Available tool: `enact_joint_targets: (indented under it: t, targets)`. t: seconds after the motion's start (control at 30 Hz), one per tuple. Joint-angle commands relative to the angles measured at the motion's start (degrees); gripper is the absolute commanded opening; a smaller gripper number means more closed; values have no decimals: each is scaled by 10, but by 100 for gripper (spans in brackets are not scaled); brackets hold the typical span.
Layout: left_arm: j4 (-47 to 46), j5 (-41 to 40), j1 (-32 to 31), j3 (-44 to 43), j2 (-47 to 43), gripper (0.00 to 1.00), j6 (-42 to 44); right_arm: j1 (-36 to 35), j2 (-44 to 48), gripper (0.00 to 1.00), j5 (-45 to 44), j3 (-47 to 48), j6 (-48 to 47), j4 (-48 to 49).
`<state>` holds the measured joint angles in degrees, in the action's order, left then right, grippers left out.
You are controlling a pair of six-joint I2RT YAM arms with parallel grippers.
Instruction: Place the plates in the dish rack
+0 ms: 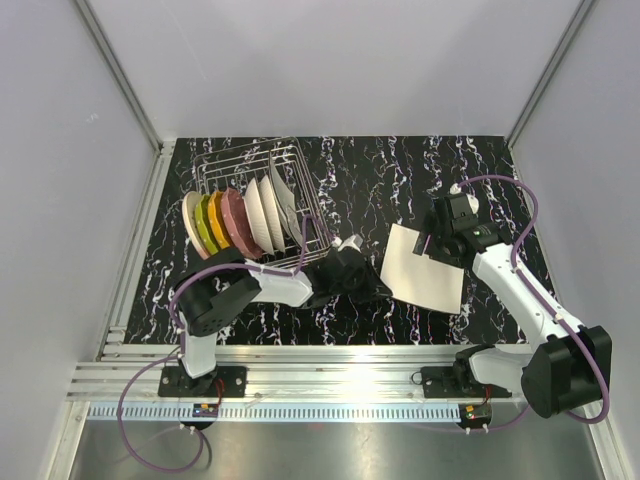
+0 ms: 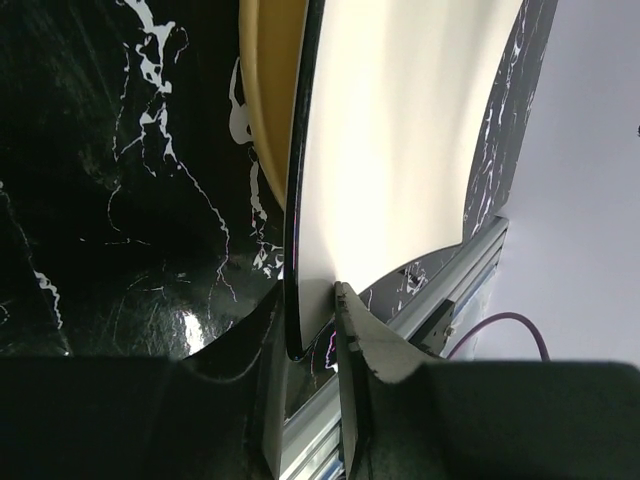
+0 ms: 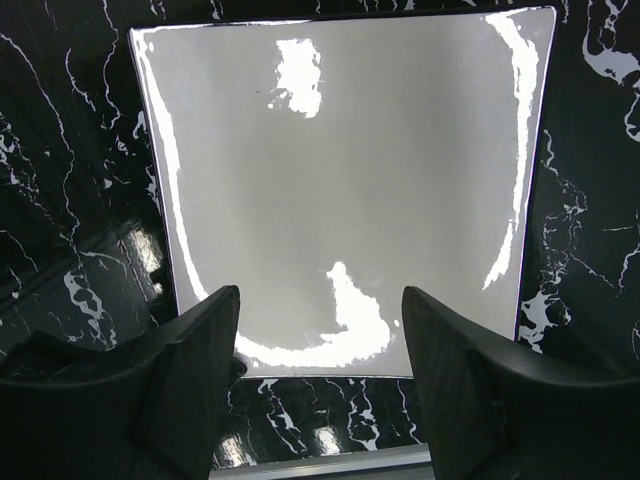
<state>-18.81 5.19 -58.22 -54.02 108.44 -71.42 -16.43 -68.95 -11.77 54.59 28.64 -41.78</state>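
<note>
A white square plate [image 1: 425, 270] with a thin dark rim lies on the black marble table, right of centre. My left gripper [image 1: 372, 272] reaches in from the left, and the left wrist view shows its fingers [image 2: 308, 300] shut on this plate's [image 2: 400, 130] rim. A yellowish surface shows behind that rim. My right gripper [image 1: 450, 235] hangs over the plate's far right side, open, with the plate [image 3: 340, 170] showing between its spread fingers [image 3: 320, 340]. The wire dish rack [image 1: 290, 160] stands at the back left. Cream [image 1: 192, 225], lime [image 1: 207, 225], orange [image 1: 220, 220], pink [image 1: 240, 220] and white [image 1: 262, 215] plates stand upright in it.
An aluminium rail [image 1: 330, 355] runs along the table's near edge, close to the held plate's rim in the left wrist view [image 2: 450, 290]. Grey walls close off the left, back and right. Another rail [image 1: 140, 240] borders the left side beside the rack.
</note>
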Motion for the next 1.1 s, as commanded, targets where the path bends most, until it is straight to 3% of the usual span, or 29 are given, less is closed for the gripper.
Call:
enact_joint_targets:
  t: [0.0, 0.27, 0.53, 0.77, 1.07]
  targets:
    - [35, -46, 21, -13, -35, 0, 32, 5, 8, 73, 17, 11, -16, 1]
    - [98, -109, 1, -32, -79, 0, 80, 3, -13, 83, 85, 44, -11, -9]
    - [149, -163, -26, -72, -96, 0, 116, -25, -34, 99, 74, 91, 9, -25]
    - [163, -186, -41, -80, -109, 0, 119, -91, -143, 100, 12, 163, 46, -65]
    - [180, -245, -64, -82, -140, 0, 132, -96, -241, 100, -29, 208, 59, -87]
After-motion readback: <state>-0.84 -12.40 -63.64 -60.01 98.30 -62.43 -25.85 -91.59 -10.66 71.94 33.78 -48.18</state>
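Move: The white square plate's middle lies about 2 cm left of the right hand, 2 cm nearer the base and some 9 cm below it. A beige round plate lies directly under it, some 2 cm lower. The dish rack's middle is roughly 40 cm left and 13 cm ahead of the right hand, slightly below. The left hand already pinches the square plate's near left corner; from there that plate's middle is about 5 cm ahead and 8 cm right, slightly lower. Leftward over the square plate swings the right hand, about 7.5 cm with a little forward reach, opening its fingers fully; it rises first, then sinks some 5 cm to bring them astride the plate's left edge, no grip yet. The left hand keeps its pinch on the near corner and lifts it about 5 cm, its wrist tilting. ##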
